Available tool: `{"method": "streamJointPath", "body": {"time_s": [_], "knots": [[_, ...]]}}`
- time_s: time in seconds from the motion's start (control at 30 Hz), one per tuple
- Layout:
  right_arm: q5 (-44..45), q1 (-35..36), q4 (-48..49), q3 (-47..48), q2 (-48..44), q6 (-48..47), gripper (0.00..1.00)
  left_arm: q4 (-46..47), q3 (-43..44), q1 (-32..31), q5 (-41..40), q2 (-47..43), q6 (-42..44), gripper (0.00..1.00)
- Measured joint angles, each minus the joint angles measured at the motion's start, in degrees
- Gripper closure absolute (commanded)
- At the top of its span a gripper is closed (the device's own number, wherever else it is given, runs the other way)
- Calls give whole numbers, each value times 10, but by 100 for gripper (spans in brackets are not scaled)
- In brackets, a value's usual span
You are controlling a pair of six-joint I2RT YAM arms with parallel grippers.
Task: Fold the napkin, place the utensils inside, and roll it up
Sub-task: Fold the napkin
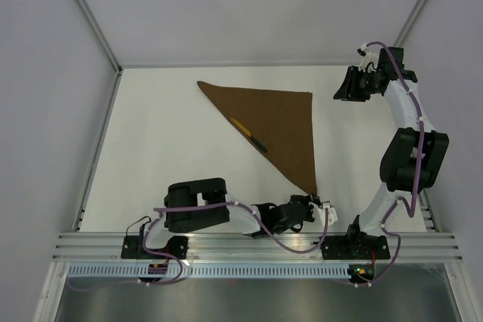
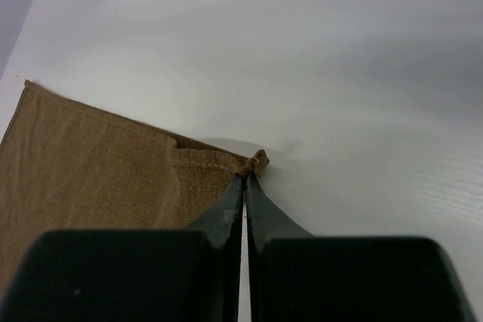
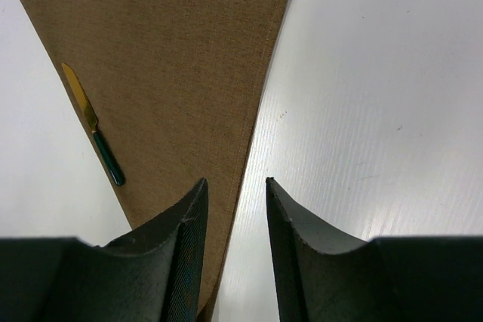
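Note:
The dark-brown napkin (image 1: pixel 279 122) lies folded into a triangle on the white table, its sharp point toward me. The slim utensil (image 1: pixel 249 133), yellow blade and dark handle, rests on the cloth along the long folded edge. My left gripper (image 1: pixel 313 200) sits low at the near point, shut on that corner of the napkin (image 2: pixel 259 161), which bunches at the fingertips (image 2: pixel 235 190). My right gripper (image 1: pixel 341 87) hangs above the table just right of the napkin's far right corner. It is open and empty, with bare tabletop below it.
White walls with metal posts (image 1: pixel 87 13) enclose the table on the left, back and right. An aluminium rail (image 1: pixel 249 245) carrying both arm bases runs along the near edge. Bare tabletop (image 1: pixel 158 126) lies left of the napkin.

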Motion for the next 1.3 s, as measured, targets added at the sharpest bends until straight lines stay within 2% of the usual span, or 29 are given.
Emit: {"method": "streamJointPath", "body": {"time_s": [0.3,0.67,1.3], "knots": [[-2,0,0,0,0,0,58,-59,6,94,34,-83,-166,98],[-8,0,-1,0,0,0,59,-129,4,283,81,-148,-402,98],[-11,16,-4,0,0,0,60,-195,-10,432,172,-160,-549,98]]}}
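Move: The left hand already pinches the folded napkin's near corner, just off the table. The knife, where that corner is being taken, lies about 25 cm ahead, 20 cm to the left and 2 cm lower. The napkin's far right corner is some 40 cm ahead and 2 cm to the right. From the right hand, the knife is roughly 5 cm back, 29 cm left and 15 cm below. Still pinching the napkin's near corner, the left hand arcs up, some 30 cm forward-left towards the knife. ##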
